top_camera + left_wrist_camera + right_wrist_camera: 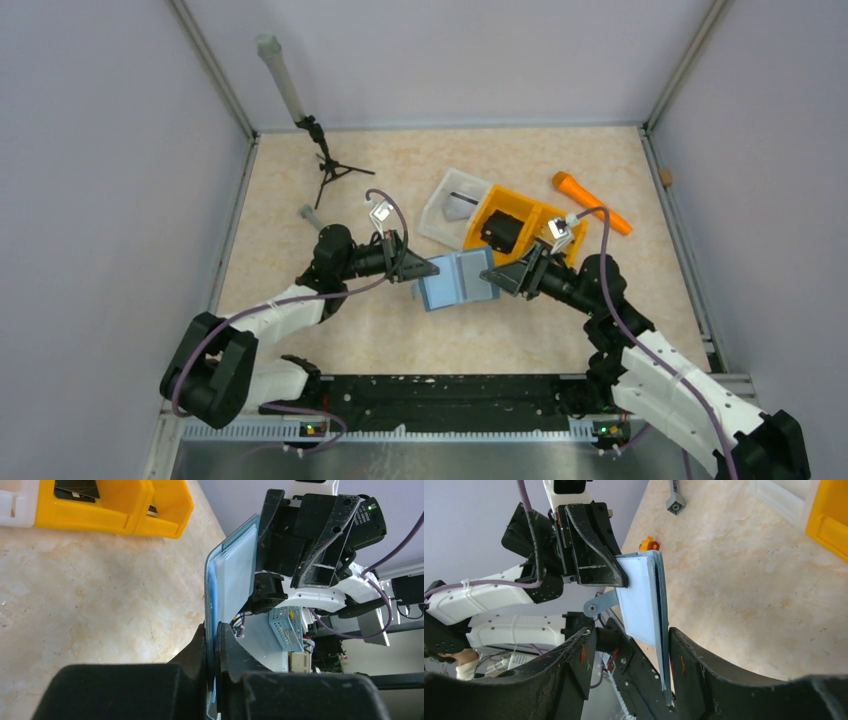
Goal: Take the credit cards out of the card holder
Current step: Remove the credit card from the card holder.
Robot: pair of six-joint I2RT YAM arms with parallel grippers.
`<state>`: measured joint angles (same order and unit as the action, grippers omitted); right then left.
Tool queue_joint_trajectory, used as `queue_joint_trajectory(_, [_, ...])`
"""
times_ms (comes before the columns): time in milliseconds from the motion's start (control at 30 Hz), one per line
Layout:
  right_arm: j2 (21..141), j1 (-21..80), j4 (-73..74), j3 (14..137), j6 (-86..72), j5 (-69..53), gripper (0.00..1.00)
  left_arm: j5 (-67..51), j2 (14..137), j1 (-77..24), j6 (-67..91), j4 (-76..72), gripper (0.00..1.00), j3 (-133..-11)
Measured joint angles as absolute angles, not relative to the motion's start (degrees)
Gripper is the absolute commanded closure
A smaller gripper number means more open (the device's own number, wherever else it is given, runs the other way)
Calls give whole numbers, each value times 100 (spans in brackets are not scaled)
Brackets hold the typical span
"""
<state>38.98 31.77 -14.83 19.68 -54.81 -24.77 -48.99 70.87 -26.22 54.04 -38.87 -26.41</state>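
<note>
The teal-blue card holder [457, 279] hangs above the middle of the table between my two grippers. My left gripper [432, 270] is shut on its left edge; in the left wrist view the black fingers [200, 650] pinch the thin blue edge of the card holder [235, 580]. My right gripper [492, 278] is open around its right edge. In the right wrist view the card holder [641, 600] stands edge-on beside the right finger [689, 655], with a wide gap to the other finger. No credit cards can be told apart from the holder.
An orange divided bin [520, 225] and a clear tray [452, 205] lie just behind the grippers. An orange tool [590, 200] lies at the back right. A black tripod [325, 160] and a small grey piece [312, 215] are at the back left.
</note>
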Motion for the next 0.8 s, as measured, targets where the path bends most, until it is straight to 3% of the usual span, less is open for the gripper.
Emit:
queue_joint_trajectory(233, [3721, 3177, -1212, 1968, -5229, -2469, 69, -4807, 7026, -2622, 5389, -3684, 100, -2639])
queue_joint_trajectory(633, [3830, 3177, -1107, 1968, -5100, -2504, 85, -4842, 6971, -2622, 5529, -3684, 100, -2639])
queue_joint_trajectory(733, [3964, 3177, -1107, 1968, -5103, -2554, 93, -4864, 6906, -2622, 5561, -3686, 100, -2639])
queue_joint_trajectory(800, [4018, 3177, -1131, 1968, -5107, -2587, 88, -4882, 6875, -2622, 5570, -3686, 100, -2639])
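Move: The open card holder spans the gap between the hands at their height; its middle is about 5 cm to the right hand's left and 1 cm back, its right edge already between that hand's half-open fingers. From the left hand, which already pinches it, its middle is about 4 cm right and 2 cm back. On the table some 15 cm below the right hand, the yellow box lies about 11 cm ahead and 12 right, the white tray about 17 ahead and 5 left. The right hand closes its half-open fingers to almost shut around the card holder's right edge, sinking about 2 cm as it does so, mostly late in the closing, with only a slight roll of the wrist and hardly any sideways travel. The left hand stays nearly still and keeps its pinch on the holder's left part, holding it up open between the two grippers. ##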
